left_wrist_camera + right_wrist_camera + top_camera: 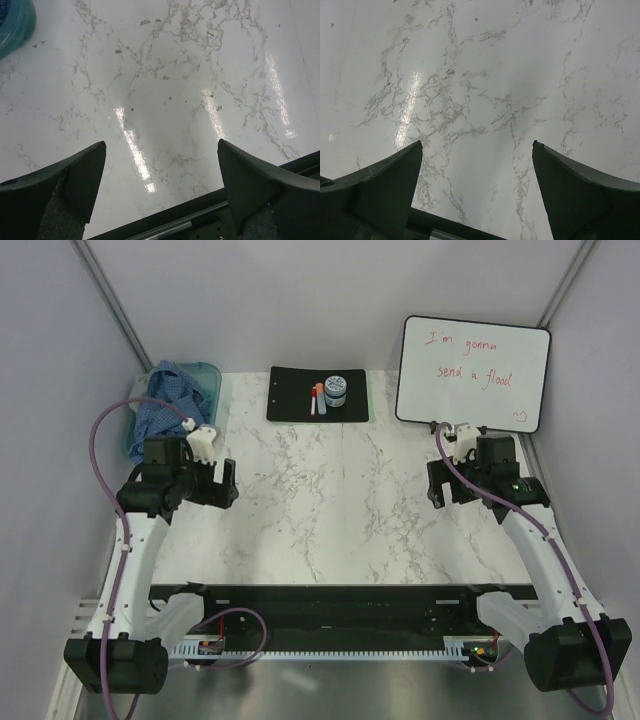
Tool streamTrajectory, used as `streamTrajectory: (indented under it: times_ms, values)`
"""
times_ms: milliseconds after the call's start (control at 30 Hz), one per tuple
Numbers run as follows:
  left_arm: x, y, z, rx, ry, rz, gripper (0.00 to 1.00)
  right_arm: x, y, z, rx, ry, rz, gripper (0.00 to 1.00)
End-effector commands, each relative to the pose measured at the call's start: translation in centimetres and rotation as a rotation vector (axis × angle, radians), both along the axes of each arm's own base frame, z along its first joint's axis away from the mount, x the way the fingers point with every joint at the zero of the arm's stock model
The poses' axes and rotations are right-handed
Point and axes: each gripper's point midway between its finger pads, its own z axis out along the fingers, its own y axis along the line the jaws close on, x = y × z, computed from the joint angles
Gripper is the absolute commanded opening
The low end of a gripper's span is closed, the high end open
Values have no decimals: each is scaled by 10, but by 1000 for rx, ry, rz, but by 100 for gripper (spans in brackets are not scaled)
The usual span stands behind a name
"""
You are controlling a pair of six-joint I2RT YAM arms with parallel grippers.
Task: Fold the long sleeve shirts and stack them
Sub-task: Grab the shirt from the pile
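A blue-and-white checked long sleeve shirt [170, 392] lies bunched inside a translucent teal tub [208, 375] at the back left corner of the marble table [330, 500]. No grey shirt shows in these views. My left gripper [212, 483] hovers over the left side of the table, just in front of the tub, open and empty. My right gripper [437, 483] hovers over the right side, open and empty. In the left wrist view the fingers [85, 175] stand wide apart over bare marble, with the tub's edge [15, 27] at the top left. The right wrist view shows wide fingers [395, 175] over bare marble.
A black mat [318, 394] at the back middle holds a small round tin [336, 391] and two markers [316, 398]. A whiteboard [472, 373] with red writing leans at the back right. Grey walls close in both sides. A black rail [330, 605] runs along the near edge.
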Motion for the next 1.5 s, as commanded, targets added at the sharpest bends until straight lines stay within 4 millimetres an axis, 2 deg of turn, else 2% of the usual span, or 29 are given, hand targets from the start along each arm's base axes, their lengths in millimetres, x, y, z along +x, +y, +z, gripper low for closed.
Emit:
streamTrajectory:
  times_ms: [0, 33, 133, 167, 233, 267, 333, 367, 433, 467, 500, 533, 567, 600, 667, 700, 733, 800, 867, 967, 1067, 1100, 1133, 1167, 1233, 1267, 1333, 1367, 1467]
  values:
    - [36, 17, 40, 50, -116, 90, 99, 8, 4, 21, 14, -55, 24, 98]
    - [50, 27, 41, 93, -118, 133, 99, 8, 4, 21, 16, -53, 24, 98]
    - [92, 55, 81, 130, -231, 204, 99, 8, 5, 21, 16, -45, 27, 98]
    - [116, 68, 93, 132, -244, 229, 99, 8, 5, 20, 18, -42, 29, 98]
    - [145, 80, 103, 132, -260, 249, 99, 7, 7, 19, 25, -38, 40, 98]
    - [172, 91, 108, 135, -267, 276, 99, 8, 8, 19, 29, -35, 40, 98]
    - [203, 107, 106, 149, -272, 300, 99, 8, 9, 18, 32, -32, 47, 98]
    - [228, 116, 96, 164, -260, 296, 99, 8, 9, 18, 32, -31, 47, 98]
    - [253, 130, 90, 180, -266, 316, 99, 8, 9, 16, 31, -26, 46, 98]
    - [269, 141, 98, 182, -300, 335, 99, 8, 9, 14, 30, -22, 46, 98]
    - [287, 149, 70, 180, -255, 345, 99, 8, 9, 13, 30, -19, 46, 98]
    - [296, 162, 60, 189, -243, 371, 99, 8, 9, 11, 30, -15, 46, 98]
    - [309, 169, 69, 194, -275, 375, 99, 8, 9, 11, 29, -12, 49, 98]
    - [323, 174, 40, 202, -233, 369, 99, 7, 10, 9, 31, -7, 53, 98]
    - [339, 193, 38, 255, -259, 409, 99, 6, 9, 8, 27, -6, 50, 98]
    - [345, 196, 27, 266, -246, 408, 99, 6, 9, 7, 25, -4, 50, 98]
    - [352, 200, 2, 274, -211, 402, 99, 5, 8, 5, 23, 1, 50, 98]
    - [360, 211, -13, 314, -197, 422, 99, 5, 7, 3, 19, 3, 49, 98]
    - [363, 219, -43, 323, -150, 429, 99, 5, 7, 1, 18, 8, 51, 98]
    - [365, 221, -69, 289, -115, 412, 92, 6, 7, -1, 12, 15, 49, 98]
    - [364, 224, -73, 297, -108, 403, 68, 7, 6, -3, 7, 22, 47, 98]
    - [366, 220, -68, 280, -121, 375, 47, 8, 6, -3, 7, 21, 47, 98]
    - [365, 220, -62, 271, -129, 375, 34, 8, 6, -2, 6, 19, 47, 98]
    - [363, 219, -34, 263, -175, 376, 2, 8, 6, -2, 6, 20, 48, 98]
    - [359, 211, 2, 237, -233, 368, 2, 7, 7, 0, 11, 12, 50, 98]
    - [353, 207, 44, 229, -306, 369, 2, 7, 7, 1, 14, 9, 52, 98]
    - [344, 196, 94, 210, -396, 344, 2, 7, 8, 3, 16, 0, 54, 98]
    - [331, 191, 141, 210, -479, 343, 2, 7, 8, 4, 20, -1, 56, 98]
    - [306, 175, 208, 188, -604, 316, 2, 6, 10, 4, 27, -5, 62, 98]
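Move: The blue checked shirt, bunched in the teal bin, has its middle about 26 cm ahead of the open left hand, 17 cm to its left and 12 cm below. The bin's own middle is 1 cm back and 2 cm right of that. A pale cloth lies 3 cm farther out and 8 cm left of the shirt's middle; the black mat is some 30 cm ahead of the left hand and 26 cm to its right. From the right hand the shirt is roughly 75 cm left and 25 cm ahead. Forward and to the left in a high arc, the open left hand swings out about 35 cm and 21 cm across, first rising, then dropping some 20 cm onto the far left part of the blue shirt while turning about 20 degrees counter-clockwise. There the fingers shut, pinching a bunch of cloth, and the hand starts lifting, up about 7 cm. ##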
